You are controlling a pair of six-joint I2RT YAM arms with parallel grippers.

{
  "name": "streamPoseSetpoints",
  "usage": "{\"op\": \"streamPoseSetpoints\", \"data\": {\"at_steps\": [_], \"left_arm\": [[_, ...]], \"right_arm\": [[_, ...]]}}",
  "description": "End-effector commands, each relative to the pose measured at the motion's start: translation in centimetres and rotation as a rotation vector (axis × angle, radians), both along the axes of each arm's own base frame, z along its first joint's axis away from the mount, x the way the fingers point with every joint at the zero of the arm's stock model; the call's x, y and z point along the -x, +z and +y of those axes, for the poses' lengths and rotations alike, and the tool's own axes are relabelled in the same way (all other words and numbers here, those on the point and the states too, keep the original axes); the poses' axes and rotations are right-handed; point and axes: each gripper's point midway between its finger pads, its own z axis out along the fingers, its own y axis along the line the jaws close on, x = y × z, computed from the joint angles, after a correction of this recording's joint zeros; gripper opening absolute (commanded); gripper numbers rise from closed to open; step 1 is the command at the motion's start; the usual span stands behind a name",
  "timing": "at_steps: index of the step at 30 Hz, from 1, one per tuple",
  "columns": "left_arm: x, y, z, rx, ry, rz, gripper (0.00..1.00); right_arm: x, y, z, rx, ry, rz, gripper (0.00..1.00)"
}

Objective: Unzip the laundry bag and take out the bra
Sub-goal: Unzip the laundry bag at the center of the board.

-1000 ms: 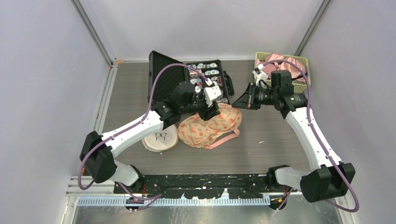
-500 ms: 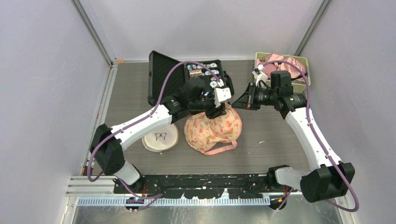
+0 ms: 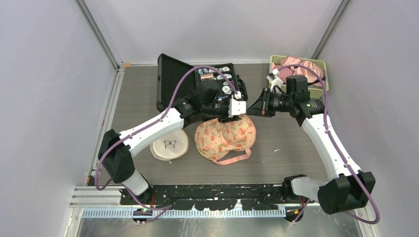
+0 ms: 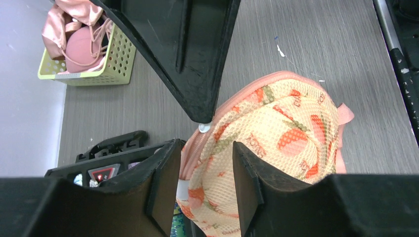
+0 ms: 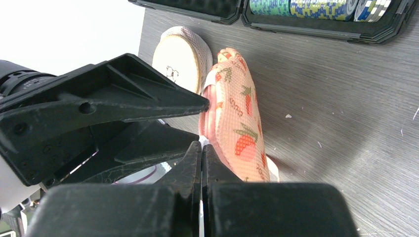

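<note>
The laundry bag [image 3: 225, 138] is a peach-print mesh pouch with a pink zipper, lying mid-table. My left gripper [image 3: 232, 116] sits over its far edge. In the left wrist view the left gripper [image 4: 205, 148] has the zippered rim of the bag [image 4: 281, 133] filling the space between its two fingers. My right gripper [image 3: 249, 109] comes in from the right and is shut, with its tips [image 5: 201, 145] at the small white zipper pull [image 4: 203, 128] on the bag's edge [image 5: 237, 123]. The bra is in the green basket.
An open black case [image 3: 170, 81] holding poker chips stands just behind the bag. At the back right a green basket [image 3: 316, 90] holds pink garments. A round white mesh pouch [image 3: 169, 144] with a glasses print lies left of the bag.
My left gripper has swung right onto the bag's far edge and its jaws have narrowed around it. The bag shifted and turned a little rightward. The right arm barely moved.
</note>
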Motion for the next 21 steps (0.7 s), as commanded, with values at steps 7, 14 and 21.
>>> {"op": "streamPoseSetpoints", "data": {"at_steps": [7,14,21], "left_arm": [[-0.7,1.3,-1.7,-0.015,-0.114,-0.123,0.39],[-1.6,0.3,-1.1,-0.025,-0.07,-0.106,0.14],[-3.7,0.3,-0.5,0.012,0.088,-0.019,0.0]], "right_arm": [[0.4,1.9,0.5,-0.026,0.041,-0.082,0.0],[0.1,1.8,-0.2,0.004,0.018,-0.096,0.01],[-0.8,0.4,-2.5,0.054,-0.058,-0.075,0.01]]}}
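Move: The zipper edge that the left fingers straddle lies about 1 cm ahead, 1 cm to the right and 1 cm below them. The laundry bag's body hangs some 8 cm back, 5 cm to their left and 8 cm lower; the open chip case stands about 10 cm ahead, 7 cm left and 14 cm below. From the right hand, shut on the zipper pull, that edge is level ahead, some 2 cm left, 1 cm lower. Left hand eases 2 cm forward-right, pinching the zipper edge; right, still gripping the pull, draws 1 cm right. ##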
